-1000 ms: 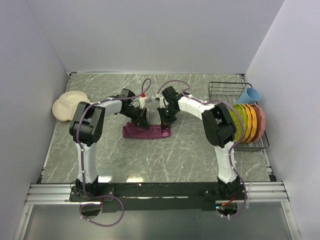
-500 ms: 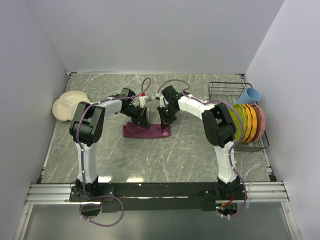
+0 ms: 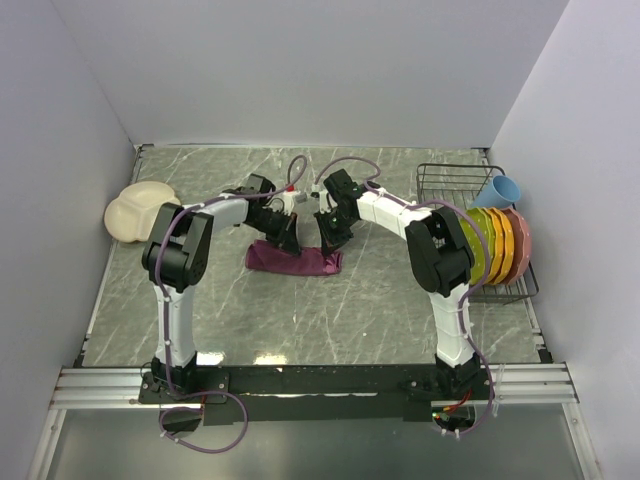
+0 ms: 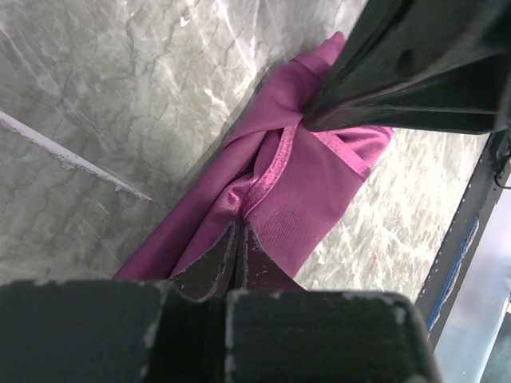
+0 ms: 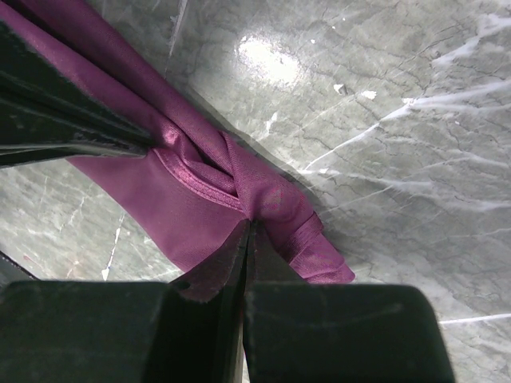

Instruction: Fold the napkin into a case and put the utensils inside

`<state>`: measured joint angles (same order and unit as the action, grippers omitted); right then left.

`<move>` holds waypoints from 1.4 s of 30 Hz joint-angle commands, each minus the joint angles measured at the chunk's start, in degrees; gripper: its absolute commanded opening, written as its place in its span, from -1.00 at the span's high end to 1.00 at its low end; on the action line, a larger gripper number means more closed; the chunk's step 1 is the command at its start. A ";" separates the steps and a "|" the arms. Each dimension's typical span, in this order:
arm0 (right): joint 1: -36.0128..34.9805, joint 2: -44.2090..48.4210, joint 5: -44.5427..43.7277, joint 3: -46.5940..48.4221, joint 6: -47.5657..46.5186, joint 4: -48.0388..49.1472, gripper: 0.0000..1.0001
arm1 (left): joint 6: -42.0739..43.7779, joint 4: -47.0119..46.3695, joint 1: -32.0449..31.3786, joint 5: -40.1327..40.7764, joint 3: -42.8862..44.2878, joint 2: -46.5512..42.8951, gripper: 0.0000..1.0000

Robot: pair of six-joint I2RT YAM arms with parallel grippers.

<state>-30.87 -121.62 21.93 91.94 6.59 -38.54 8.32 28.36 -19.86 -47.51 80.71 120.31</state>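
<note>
The maroon-purple napkin (image 3: 296, 262) lies bunched in a short folded strip on the marble table, mid-way between the arms. My left gripper (image 3: 287, 240) is shut on a hemmed edge of the napkin (image 4: 303, 183), its fingertips (image 4: 239, 231) pinched together on the cloth. At the other end my right gripper (image 3: 328, 238) is also shut, pinching a fold of the napkin (image 5: 184, 203) at its tip (image 5: 251, 227). Each wrist view shows the other gripper's dark fingers clamped on the same cloth. The utensils are out of view.
A cream divided plate (image 3: 135, 212) sits at the far left. A wire rack (image 3: 452, 180) at the right holds several coloured plates (image 3: 495, 245) and a blue cup (image 3: 500, 188). Grey walls enclose the table on three sides.
The left gripper has closed onto the napkin's edge. Both grippers have barely moved, and the cloth still lies on the table.
</note>
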 commanded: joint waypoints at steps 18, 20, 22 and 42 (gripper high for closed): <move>-0.15 3.15 1.53 3.68 0.79 -0.48 0.96 | -2.78 -1.55 -1.85 0.75 3.32 2.38 0.98; -0.15 2.97 2.06 4.03 1.05 -0.74 0.93 | -3.30 -2.16 -1.94 0.92 3.23 2.73 0.99; -0.33 2.80 2.24 4.04 1.06 -1.09 0.88 | -4.27 -2.43 -1.85 1.01 3.05 3.26 0.98; -1.91 -3.88 -5.58 2.81 -2.37 -0.66 0.93 | -13.85 -8.67 7.96 -6.79 -2.13 -5.08 0.00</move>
<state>-32.05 -123.42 19.42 93.62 6.09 -39.20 -4.05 23.90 -18.37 -50.15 80.90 121.71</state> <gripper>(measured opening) 0.041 0.442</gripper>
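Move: Lying right under both grippers, the folded napkin has its middle about 1 cm back and 1 cm left of the left hand, barely below its tips. From the left hand, the napkin's gathered right end is some 7 cm right and 2 cm back, and its left end about 10 cm left and 1 cm back. From the right hand, the napkin's middle lies about 7 cm left and 1 cm back. Working along the napkin's hem, the left hand's shut fingertips edge about 1 cm right towards the right gripper, lifting and dipping slightly, then turn some 10 degrees, easing about 1 cm forward; at the end they spread nearly half open and start to rise. The right tips stay on the fold at the napkin's right end, lifting a little and then dipping about 1.5 cm. ##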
